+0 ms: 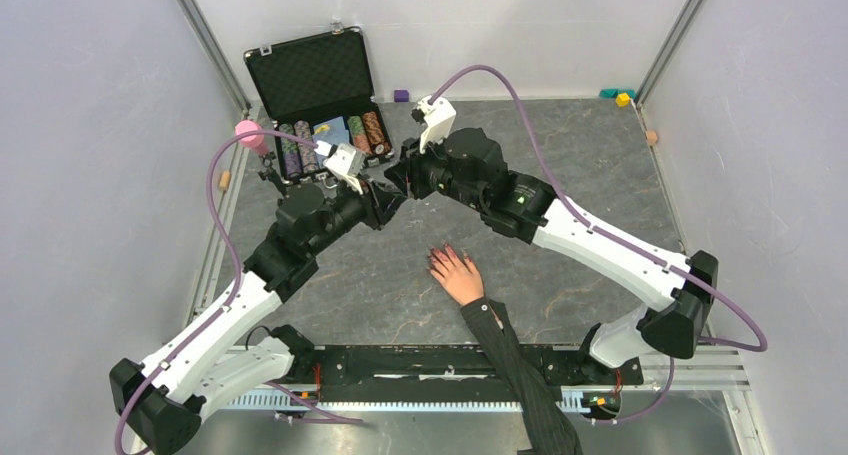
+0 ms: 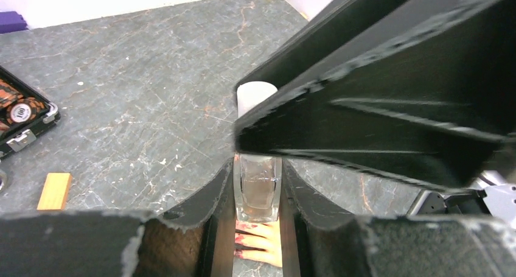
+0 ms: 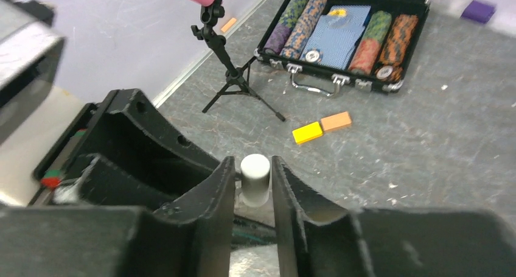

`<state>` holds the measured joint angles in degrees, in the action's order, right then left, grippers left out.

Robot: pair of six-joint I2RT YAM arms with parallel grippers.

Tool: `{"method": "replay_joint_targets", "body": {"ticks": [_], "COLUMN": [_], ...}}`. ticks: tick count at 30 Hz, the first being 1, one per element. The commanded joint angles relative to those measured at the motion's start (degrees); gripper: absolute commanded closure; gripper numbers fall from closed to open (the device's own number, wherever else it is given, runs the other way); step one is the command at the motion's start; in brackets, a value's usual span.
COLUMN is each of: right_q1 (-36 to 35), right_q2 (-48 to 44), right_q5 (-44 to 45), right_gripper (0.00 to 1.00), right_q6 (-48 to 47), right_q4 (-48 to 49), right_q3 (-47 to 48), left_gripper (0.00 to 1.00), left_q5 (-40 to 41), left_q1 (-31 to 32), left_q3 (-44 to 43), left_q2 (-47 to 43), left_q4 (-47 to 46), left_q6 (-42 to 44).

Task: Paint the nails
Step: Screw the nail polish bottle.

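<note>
A pale hand [image 1: 460, 275] in a dark pinstriped sleeve lies flat on the table, and its nails [image 1: 437, 260] are reddish-pink. My left gripper [image 2: 258, 167] is shut on a small clear bottle [image 2: 258, 192] held above the table. Beneath the bottle, the nails [image 2: 242, 237] show smeared red. The bottle's white cap [image 3: 254, 176] stands between the fingers of my right gripper [image 3: 253, 167], with a thin gap on each side. In the top view both grippers [image 1: 397, 183] meet behind the hand, and the bottle is hidden there.
An open black case of poker chips [image 1: 320, 105] stands at the back left. Beside it is a small tripod [image 3: 234, 76] with a pink head. Yellow [image 3: 307, 132] and orange [image 3: 336, 121] blocks lie near the case, a wooden block [image 2: 55, 190] to the left.
</note>
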<state>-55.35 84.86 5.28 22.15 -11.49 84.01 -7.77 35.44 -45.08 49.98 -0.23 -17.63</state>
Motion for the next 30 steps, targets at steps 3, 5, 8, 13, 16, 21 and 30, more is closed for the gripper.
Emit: {"method": "replay_joint_targets", "body": {"ticks": [3, 5, 8, 13, 16, 21, 30], "right_q1": [1.65, 4.41, 9.23, 14.34, 14.83, 14.84, 14.36], "right_q2": [-5.41, -7.22, -10.45, -15.27, -18.3, -19.31, -16.84], "right_q5": [2.83, 0.32, -9.26, -31.7, -43.77, -56.48, -62.37], "right_gripper": [0.55, 0.49, 0.43, 0.37, 0.32, 0.29, 0.3], "right_q6": [-6.27, -6.6, -6.73, -6.87, -3.45, 9.19, 16.86], "right_q4": [-3.76, -3.16, 1.33, 16.68, 31.25, 54.55, 64.43], "right_q3": [7.12, 5.72, 0.92, -8.76, -15.25, -21.01, -20.84], "left_gripper": [0.98, 0.98, 0.98, 0.98, 0.98, 0.98, 0.98], "left_q5": [-1.15, -2.53, -6.33, -20.05, -30.09, -45.57, -52.27], "left_q1": [-0.68, -0.72, -0.7, -0.75, -0.79, -0.84, -0.78], "left_q3": [-2.41, -2.13, -2.22, -2.97, -3.3, -4.05, -3.7], "left_q2": [-0.83, -1.56, -2.46, -3.43, -4.08, -2.02, 1.1], "left_q4": [-3.29, -4.21, -5.48, -10.17, -15.03, -26.22, -36.73], "left_q6": [3.24, 2.97, 2.44, -0.18, -2.98, -12.22, -21.32]}}
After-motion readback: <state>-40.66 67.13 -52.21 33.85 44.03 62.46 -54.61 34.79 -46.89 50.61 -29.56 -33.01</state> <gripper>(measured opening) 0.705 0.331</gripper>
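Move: The cap of the nail polish bottle is right between the right fingertips, level with them in height; the bottle's glass body hangs some 3 cm below. From the left hand, which grips that glass, the cap stands straight above, about 3 cm up. On the table, roughly 28 cm below the left hand, the yellow block lies about 17 cm ahead and 10 cm left, the orange block 21 cm ahead and 8 cm left, and the painted hand about 2 cm ahead and 10 cm right. The cap is let go as the right fingers spread wide and draw off some 8 cm right and as far up. Both hands then swing back about 13 cm, rising, the left still pinching the glass and turning clockwise, the right counter-clockwise with its fingertips tilting up, each nearly 50 degrees. The open right jaws end close beside the cap. ##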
